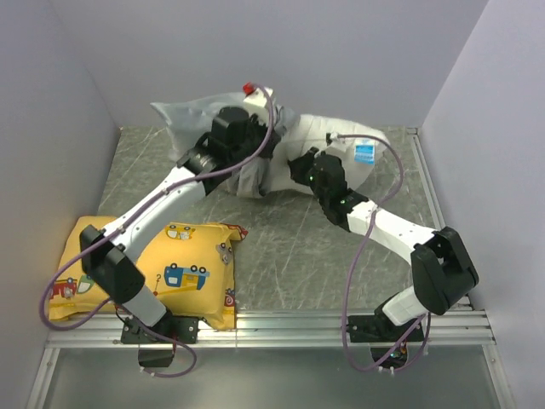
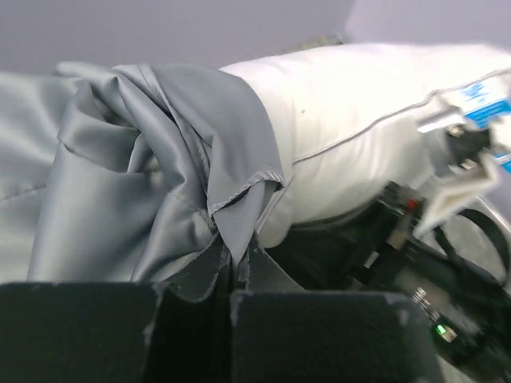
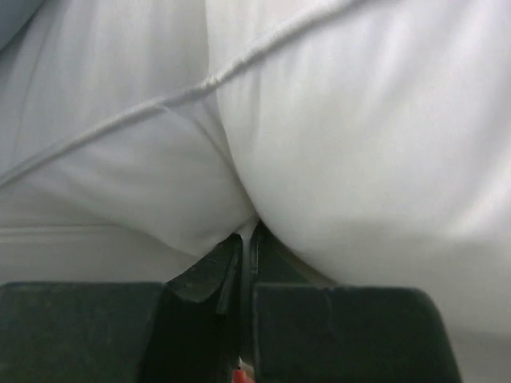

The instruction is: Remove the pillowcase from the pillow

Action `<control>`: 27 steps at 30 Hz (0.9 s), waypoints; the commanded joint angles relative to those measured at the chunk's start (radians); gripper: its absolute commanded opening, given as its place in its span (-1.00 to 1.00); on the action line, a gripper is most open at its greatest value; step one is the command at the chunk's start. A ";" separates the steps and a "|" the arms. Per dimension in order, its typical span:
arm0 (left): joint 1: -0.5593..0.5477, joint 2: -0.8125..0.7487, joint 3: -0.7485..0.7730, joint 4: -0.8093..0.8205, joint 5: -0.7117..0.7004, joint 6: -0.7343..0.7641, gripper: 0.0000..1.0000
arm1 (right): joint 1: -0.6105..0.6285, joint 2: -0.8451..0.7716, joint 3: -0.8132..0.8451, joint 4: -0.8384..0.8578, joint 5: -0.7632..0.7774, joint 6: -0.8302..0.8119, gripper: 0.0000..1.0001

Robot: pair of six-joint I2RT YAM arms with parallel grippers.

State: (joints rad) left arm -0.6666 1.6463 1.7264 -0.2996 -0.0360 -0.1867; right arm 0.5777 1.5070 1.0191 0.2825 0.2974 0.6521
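Observation:
The white pillow point(image 1: 341, 141) with its small blue tag point(image 1: 364, 152) is held up above the back of the table, its left end inside the silver-grey pillowcase point(image 1: 183, 115). My left gripper point(image 2: 232, 270) is shut on the hem of the pillowcase point(image 2: 120, 175), where the cloth bunches beside the bare pillow point(image 2: 359, 96). In the top view the left gripper point(image 1: 257, 166) sits over that grey fold. My right gripper point(image 3: 248, 239) is shut on a pinch of the pillow point(image 3: 359, 144) fabric near its piped seam. From above, the right gripper point(image 1: 296, 164) is at the pillow's near edge.
A yellow cushion point(image 1: 170, 268) printed with cartoon vehicles lies at the front left, under the left arm. Grey walls close the table on the left, back and right. A metal rail point(image 1: 281, 328) runs along the near edge.

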 commanded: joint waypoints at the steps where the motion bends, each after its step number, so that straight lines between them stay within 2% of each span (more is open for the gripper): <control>1: -0.019 -0.206 -0.188 0.355 0.192 -0.178 -0.99 | -0.024 0.062 -0.167 -0.143 -0.032 0.040 -1.00; 2: -0.022 -0.254 -0.355 0.396 0.188 -0.247 -0.99 | -0.022 0.062 -0.232 -0.099 -0.043 0.046 -1.00; 3: -0.025 -0.276 -0.435 0.463 0.180 -0.276 -0.99 | -0.024 0.061 -0.266 -0.071 -0.061 0.049 -1.00; 6: -0.047 -0.318 -0.681 0.511 0.107 -0.364 -0.99 | -0.022 0.041 -0.382 0.015 -0.109 0.052 -0.96; 7: -0.059 -0.325 -0.774 0.545 0.105 -0.388 -0.99 | -0.022 0.029 -0.410 0.032 -0.142 0.052 -0.86; 9: -0.079 -0.336 -0.838 0.548 0.062 -0.396 -0.99 | -0.012 -0.039 -0.500 0.101 -0.182 0.047 -0.73; 10: -0.091 -0.339 -0.879 0.534 0.039 -0.399 -0.99 | 0.000 -0.109 -0.526 0.121 -0.214 0.043 -0.54; 12: -0.091 -0.338 -0.903 0.519 -0.004 -0.407 -0.99 | 0.039 -0.190 -0.562 0.094 -0.212 0.023 -0.35; 16: -0.091 -0.303 -0.897 0.476 -0.067 -0.413 -0.99 | 0.206 -0.436 -0.512 -0.111 -0.118 -0.055 0.04; 20: -0.091 -0.284 -0.873 0.436 -0.102 -0.421 -0.99 | 0.226 -0.539 -0.388 -0.254 -0.026 -0.081 0.35; 22: -0.091 -0.286 -0.875 0.435 -0.111 -0.416 -0.99 | 0.212 -0.525 -0.328 -0.307 0.074 -0.110 0.53; 27: -0.073 -0.263 -0.838 0.364 -0.142 -0.382 -0.99 | 0.058 -0.329 -0.125 -0.402 0.071 -0.158 0.68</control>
State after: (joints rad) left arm -0.7650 1.3552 0.8494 0.1417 -0.0948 -0.5949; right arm 0.7025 1.0874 0.8200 -0.0090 0.3038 0.5499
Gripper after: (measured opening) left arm 0.033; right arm 0.832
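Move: Inside the shut left fingers is the pillowcase's edge; the grey bulk spreads about 14 cm to their left, level fore and aft and 9 cm lower, while the bare white part of the pillow is some 14 cm right, 4 cm ahead and 10 cm below. The closed right fingers grip the pillow, whose bare middle lies roughly 10 cm to their right, 3 cm ahead and 3 cm lower. From that right hand, the held pillowcase edge sits about 5 cm left, 3 cm ahead and 10 cm higher. Swinging down and back together, both hands lower the lifted bundle towards the table. The left sinks about 18 cm and draws back 10, tipping some 20 degrees down, then almost stops, still pinching the pillowcase. The right drops about 14 cm, opens wide and lets go of the pillow while drawing back, then rises about 15 cm and starts forward again over it. ##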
